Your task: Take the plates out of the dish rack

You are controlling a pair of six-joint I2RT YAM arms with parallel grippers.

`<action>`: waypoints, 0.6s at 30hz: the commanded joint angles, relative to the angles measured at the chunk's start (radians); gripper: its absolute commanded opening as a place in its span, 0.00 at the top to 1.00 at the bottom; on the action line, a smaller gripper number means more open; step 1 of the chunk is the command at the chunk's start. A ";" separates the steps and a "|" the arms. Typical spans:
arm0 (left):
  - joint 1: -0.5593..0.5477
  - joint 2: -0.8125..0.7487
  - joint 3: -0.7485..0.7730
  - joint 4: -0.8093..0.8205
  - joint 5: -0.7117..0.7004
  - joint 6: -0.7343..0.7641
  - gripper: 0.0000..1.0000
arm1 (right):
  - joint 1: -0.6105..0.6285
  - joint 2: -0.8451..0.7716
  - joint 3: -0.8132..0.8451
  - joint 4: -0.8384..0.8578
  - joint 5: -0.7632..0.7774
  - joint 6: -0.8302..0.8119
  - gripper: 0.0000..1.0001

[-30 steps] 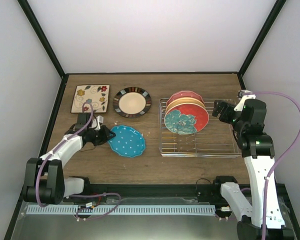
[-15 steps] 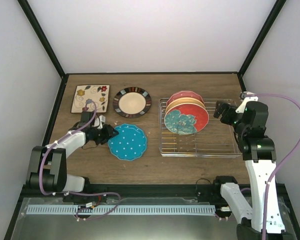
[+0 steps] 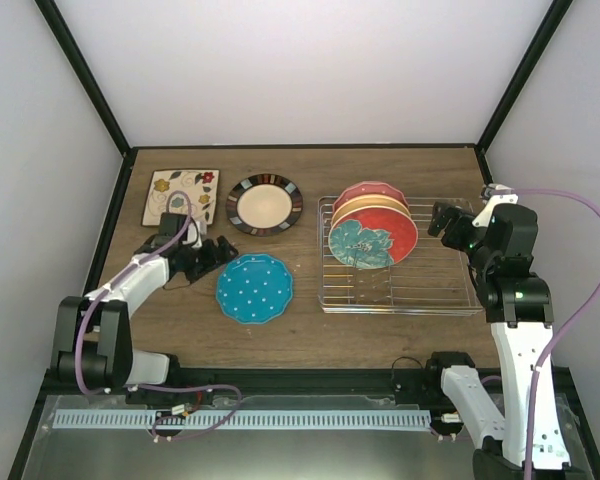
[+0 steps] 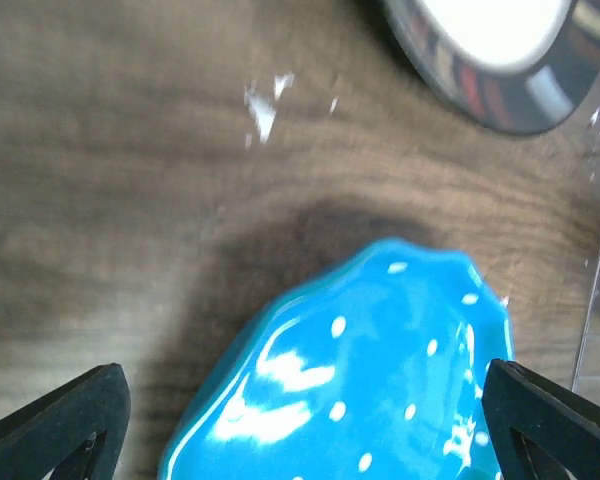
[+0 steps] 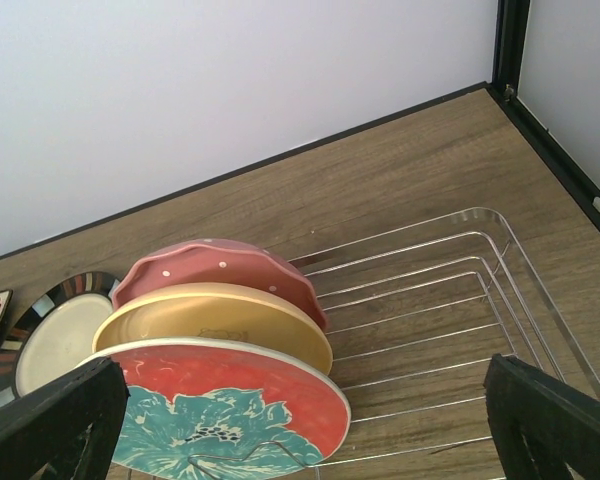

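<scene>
The silver wire dish rack (image 3: 450,290) (image 5: 450,300) holds three upright plates: the red plate with a teal flower (image 3: 372,243) (image 5: 220,415) in front, the orange-yellow plate (image 3: 365,206) (image 5: 210,320) behind it, the pink-red scalloped plate (image 3: 370,189) (image 5: 215,265) at the back. The teal polka-dot plate (image 3: 254,288) (image 4: 360,380) lies flat on the table. The striped-rim plate (image 3: 264,205) (image 4: 500,50) and the square floral plate (image 3: 181,196) lie behind it. My left gripper (image 3: 217,250) (image 4: 300,425) is open and empty above the teal plate's near-left edge. My right gripper (image 3: 442,217) (image 5: 305,415) is open and empty, right of the racked plates.
The wooden table (image 3: 310,335) has black rails along its back and sides, with white walls beyond. The rack's right half (image 3: 445,265) holds only bare wires. A small white scuff (image 4: 263,105) marks the wood between the teal and striped-rim plates.
My left gripper has let go of the teal polka-dot plate, which now lies flat, and has drawn back up and to the left. The right arm has barely moved.
</scene>
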 commanded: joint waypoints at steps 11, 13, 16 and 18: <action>-0.247 0.268 0.778 0.199 0.152 0.527 0.09 | 0.007 -0.030 0.019 -0.007 0.003 0.021 0.00; -0.345 0.331 0.882 0.145 0.163 0.678 0.13 | 0.007 -0.035 0.028 -0.015 0.009 0.021 0.00; -0.468 0.395 0.958 0.092 0.129 0.844 0.21 | 0.007 -0.050 0.045 -0.040 0.028 0.021 0.00; -0.529 0.416 0.952 0.092 0.089 0.922 0.26 | 0.007 -0.068 0.052 -0.060 0.044 0.024 0.00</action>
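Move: The red plate with the teal flower, front of the row in the dish rack, is some 32 cm to the left hand's right, about 3 cm farther out and 3 cm higher. The yellow plate stands about 3 cm beyond the red one and the pink plate about 6. The blue dotted plate lies 7 cm back, 5 cm right and 5 cm below the hand; the brown-rimmed plate 14 cm ahead and 6 cm right. From the right hand the red plate is about 6 cm ahead, 11 cm left and 24 cm below. Empty and open, the left hand leaves the blue dotted plate already lying on the table and rises fast, about 27 cm, first also swinging forward over the brown-rimmed plate, then sweeping some 24 cm to the right towards the dish rack while easing back a few centimetres. On the way the wrist tips its fingers up from steeply down and swings them about 50 degrees clockwise to face the standing plates from high on their left, the fingers drawing in slightly but staying well open and touching none of them. ##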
